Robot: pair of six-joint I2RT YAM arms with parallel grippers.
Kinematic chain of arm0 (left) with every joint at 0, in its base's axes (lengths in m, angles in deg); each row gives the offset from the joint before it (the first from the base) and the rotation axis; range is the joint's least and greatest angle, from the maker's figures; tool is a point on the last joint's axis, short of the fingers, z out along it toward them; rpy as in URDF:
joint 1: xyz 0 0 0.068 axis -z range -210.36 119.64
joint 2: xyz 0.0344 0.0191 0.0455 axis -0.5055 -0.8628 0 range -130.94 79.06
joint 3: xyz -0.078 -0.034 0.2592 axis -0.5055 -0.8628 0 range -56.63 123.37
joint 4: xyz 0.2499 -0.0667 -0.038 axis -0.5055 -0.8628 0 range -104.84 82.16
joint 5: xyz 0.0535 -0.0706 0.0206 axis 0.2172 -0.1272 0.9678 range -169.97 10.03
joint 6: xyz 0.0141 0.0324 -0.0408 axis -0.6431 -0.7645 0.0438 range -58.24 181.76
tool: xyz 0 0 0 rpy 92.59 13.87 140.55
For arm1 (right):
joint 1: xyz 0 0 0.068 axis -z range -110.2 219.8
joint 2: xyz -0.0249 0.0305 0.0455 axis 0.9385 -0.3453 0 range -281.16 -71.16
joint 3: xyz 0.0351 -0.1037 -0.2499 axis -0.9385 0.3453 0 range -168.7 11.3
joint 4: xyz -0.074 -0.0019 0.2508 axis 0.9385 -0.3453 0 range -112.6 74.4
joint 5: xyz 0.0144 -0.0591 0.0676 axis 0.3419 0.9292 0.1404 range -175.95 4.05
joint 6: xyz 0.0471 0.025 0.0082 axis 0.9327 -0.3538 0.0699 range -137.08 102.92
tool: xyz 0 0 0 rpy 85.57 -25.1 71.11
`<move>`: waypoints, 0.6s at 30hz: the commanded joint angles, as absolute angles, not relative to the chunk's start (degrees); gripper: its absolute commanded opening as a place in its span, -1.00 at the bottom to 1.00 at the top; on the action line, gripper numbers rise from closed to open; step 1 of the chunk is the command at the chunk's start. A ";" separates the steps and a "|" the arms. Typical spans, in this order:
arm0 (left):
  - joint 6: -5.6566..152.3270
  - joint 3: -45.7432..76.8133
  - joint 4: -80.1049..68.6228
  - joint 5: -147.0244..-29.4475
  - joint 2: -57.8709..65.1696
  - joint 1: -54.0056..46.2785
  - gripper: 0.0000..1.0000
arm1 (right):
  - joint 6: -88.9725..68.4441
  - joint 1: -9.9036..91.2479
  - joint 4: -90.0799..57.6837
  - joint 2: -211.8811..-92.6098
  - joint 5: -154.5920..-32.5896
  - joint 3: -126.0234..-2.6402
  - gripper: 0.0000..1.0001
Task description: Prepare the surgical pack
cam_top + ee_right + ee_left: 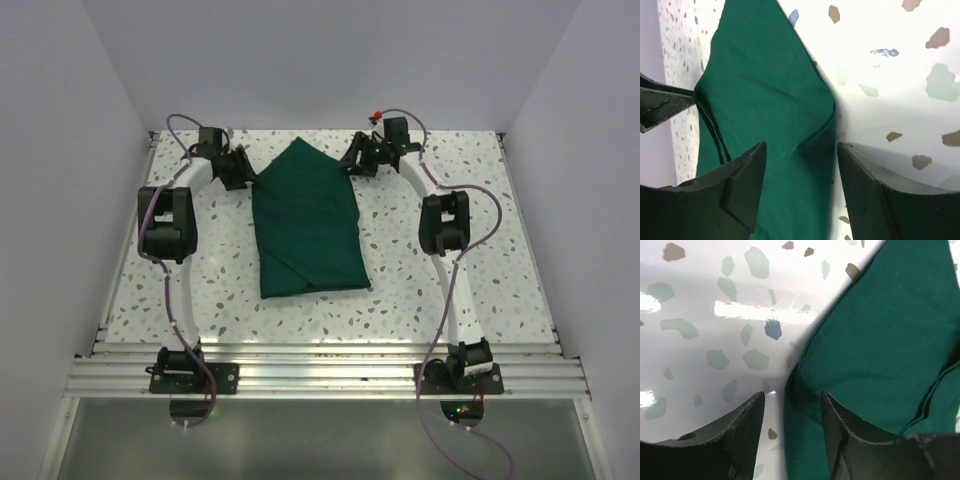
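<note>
The surgical pack [305,225] is a dark green cloth folded into a long bundle on the speckled table, with its far end coming to a point. My left gripper [245,175] sits low at the bundle's far left edge. In the left wrist view it [790,400] is open, and a raised fold of the cloth [880,340] lies between its fingers without being pinched. My right gripper [355,163] sits at the far right edge. It [801,147] is open too, straddling the cloth's [765,85] folded right border.
The white terrazzo table [450,220] is walled by white panels on the left, back and right. A metal rail [320,372] with both arm bases runs along the near edge. The left gripper's fingers [660,102] show at the left of the right wrist view.
</note>
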State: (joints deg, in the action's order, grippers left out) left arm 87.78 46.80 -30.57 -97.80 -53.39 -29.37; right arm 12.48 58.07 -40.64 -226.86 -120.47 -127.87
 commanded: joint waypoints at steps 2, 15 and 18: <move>90.05 48.21 -30.08 -102.11 -58.05 -29.48 0.02 | 14.03 57.06 -45.05 -232.00 -120.49 -129.94 0.21; 91.37 53.66 -30.17 -107.92 -62.89 -29.57 -0.71 | 18.16 56.88 -43.38 -235.52 -122.42 -133.89 -0.42; 91.73 56.56 -31.13 -108.54 -63.15 -29.57 -1.00 | 19.39 56.79 -43.03 -235.26 -122.60 -135.12 -0.68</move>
State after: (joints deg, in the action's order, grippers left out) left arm 91.62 53.89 -28.53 -108.01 -60.60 -29.63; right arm 18.32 57.79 -40.22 -232.55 -123.10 -133.69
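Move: At the far left side of the green wrap, the left hand has the left fold about 2 cm ahead, 2 cm right and 1 cm below. The wrap's far tip lies some 14 cm ahead and 15 cm right of that hand; the near edge's middle is roughly 33 cm back and 20 cm right. For the right hand, the right fold is about 1 cm ahead, 2 cm left and 2 cm down, and the same far tip about 10 cm ahead and 17 cm left. Closing in from both sides, the hands pinch the folded side edges of the green wrap. The left goes about 3 cm right and 2 cm forward, rolling some 10 degrees so its left side dips, and shuts its fingers on the left fold; the right sinks and eases left, some 2 cm in all, its half-open fingers closing nearly shut around the right fold. ##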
